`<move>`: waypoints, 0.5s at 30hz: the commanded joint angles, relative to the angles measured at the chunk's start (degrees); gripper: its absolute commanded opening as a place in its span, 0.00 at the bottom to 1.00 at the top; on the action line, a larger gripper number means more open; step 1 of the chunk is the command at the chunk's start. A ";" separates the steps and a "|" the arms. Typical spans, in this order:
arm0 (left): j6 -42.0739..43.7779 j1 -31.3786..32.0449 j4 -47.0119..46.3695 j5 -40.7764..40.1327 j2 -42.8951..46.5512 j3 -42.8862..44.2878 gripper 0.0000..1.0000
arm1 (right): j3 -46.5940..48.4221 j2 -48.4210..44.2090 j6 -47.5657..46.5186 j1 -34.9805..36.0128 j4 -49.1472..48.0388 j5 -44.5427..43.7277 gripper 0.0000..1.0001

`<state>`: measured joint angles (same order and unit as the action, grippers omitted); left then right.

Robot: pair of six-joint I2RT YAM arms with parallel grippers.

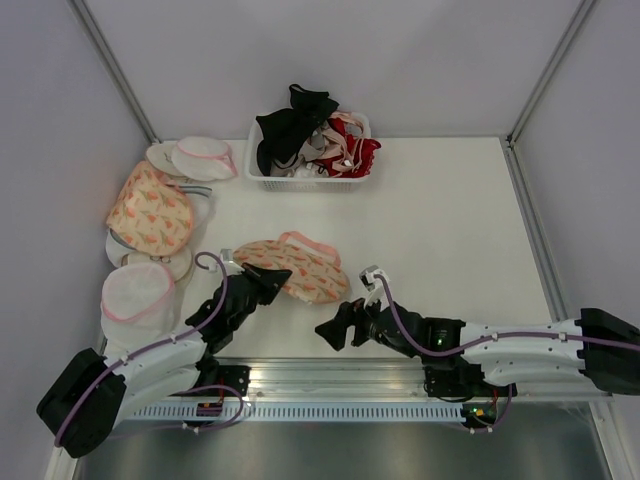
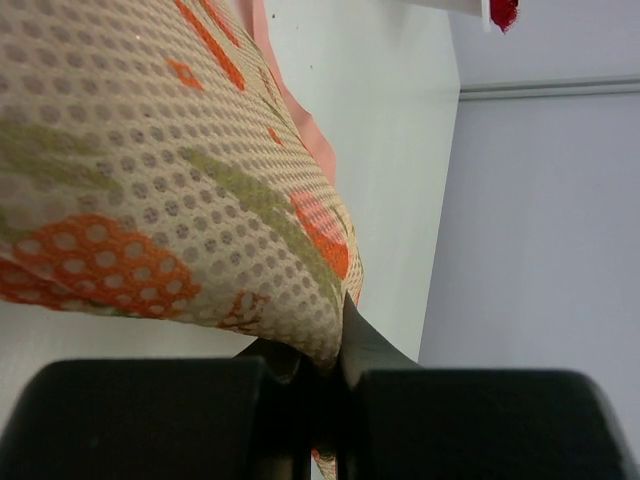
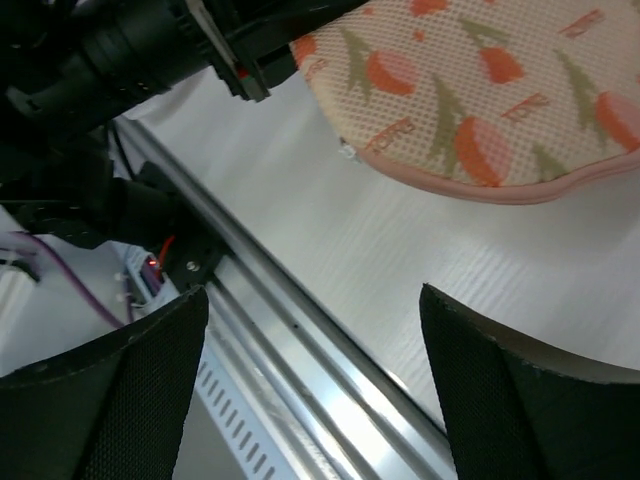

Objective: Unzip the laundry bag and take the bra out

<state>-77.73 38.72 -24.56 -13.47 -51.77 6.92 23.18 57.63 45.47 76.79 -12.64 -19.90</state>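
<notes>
The laundry bag (image 1: 300, 268), peach mesh with an orange leaf print and a pink zipper rim, lies at the middle of the table (image 1: 440, 220). My left gripper (image 1: 274, 274) is shut on the bag's left end; in the left wrist view the mesh (image 2: 150, 170) is pinched between the black fingertips (image 2: 372, 340). My right gripper (image 1: 326, 334) hangs open just below and right of the bag, near the front rail, with nothing between its fingers (image 3: 480, 380). The bag's rim (image 3: 480, 90) shows above them. The bra is hidden from view.
A white basket (image 1: 310, 178) at the back holds black and red bras. On the left lie another leaf-print pouch (image 1: 150, 210) and white mesh pouches (image 1: 135, 292), (image 1: 205, 157). The metal rail (image 3: 300, 330) runs along the front edge. Walls enclose three sides.
</notes>
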 commanded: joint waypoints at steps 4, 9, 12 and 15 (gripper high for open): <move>-4.62 0.66 -5.14 1.52 3.42 -0.94 0.02 | -5.76 6.25 6.82 -1.47 -29.17 12.76 0.79; -6.29 0.74 -5.07 4.86 6.41 -1.99 0.02 | -7.97 12.59 7.27 -5.51 -41.49 18.31 0.63; -7.08 0.74 -5.32 5.83 7.82 -2.61 0.02 | -7.36 14.97 3.50 -6.74 -43.25 18.49 0.65; -7.87 0.74 -6.64 6.44 7.91 -3.49 0.02 | -7.10 18.74 2.25 -8.59 -48.95 19.63 0.66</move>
<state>-82.21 39.13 -25.87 -8.78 -44.60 4.32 15.44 73.95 50.04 69.52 -49.82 -3.16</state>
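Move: The left gripper still grips the laundry bag near its zip corner; the bag's middle is about 1 cm ahead, 2 cm right and 3 cm lower. From the open right gripper, that corner, where the zip pull seems to hang, lies some 10 cm ahead, 11 cm left and 5 cm down. The bag's middle is about 14 cm ahead, 9 cm left and 6 cm down; the pink band beyond lies roughly 21 cm ahead, 5 cm left and 7 cm down. Bring the right gripper about 4 cm left towards the zip corner, easing slightly back and then forward again, while its fingers tip up some 15 degrees towards level and narrow to about two-thirds open. Keep the left gripper shut on the laundry bag and lift it about 2 cm, drawing slightly back and rolling its right side up. ##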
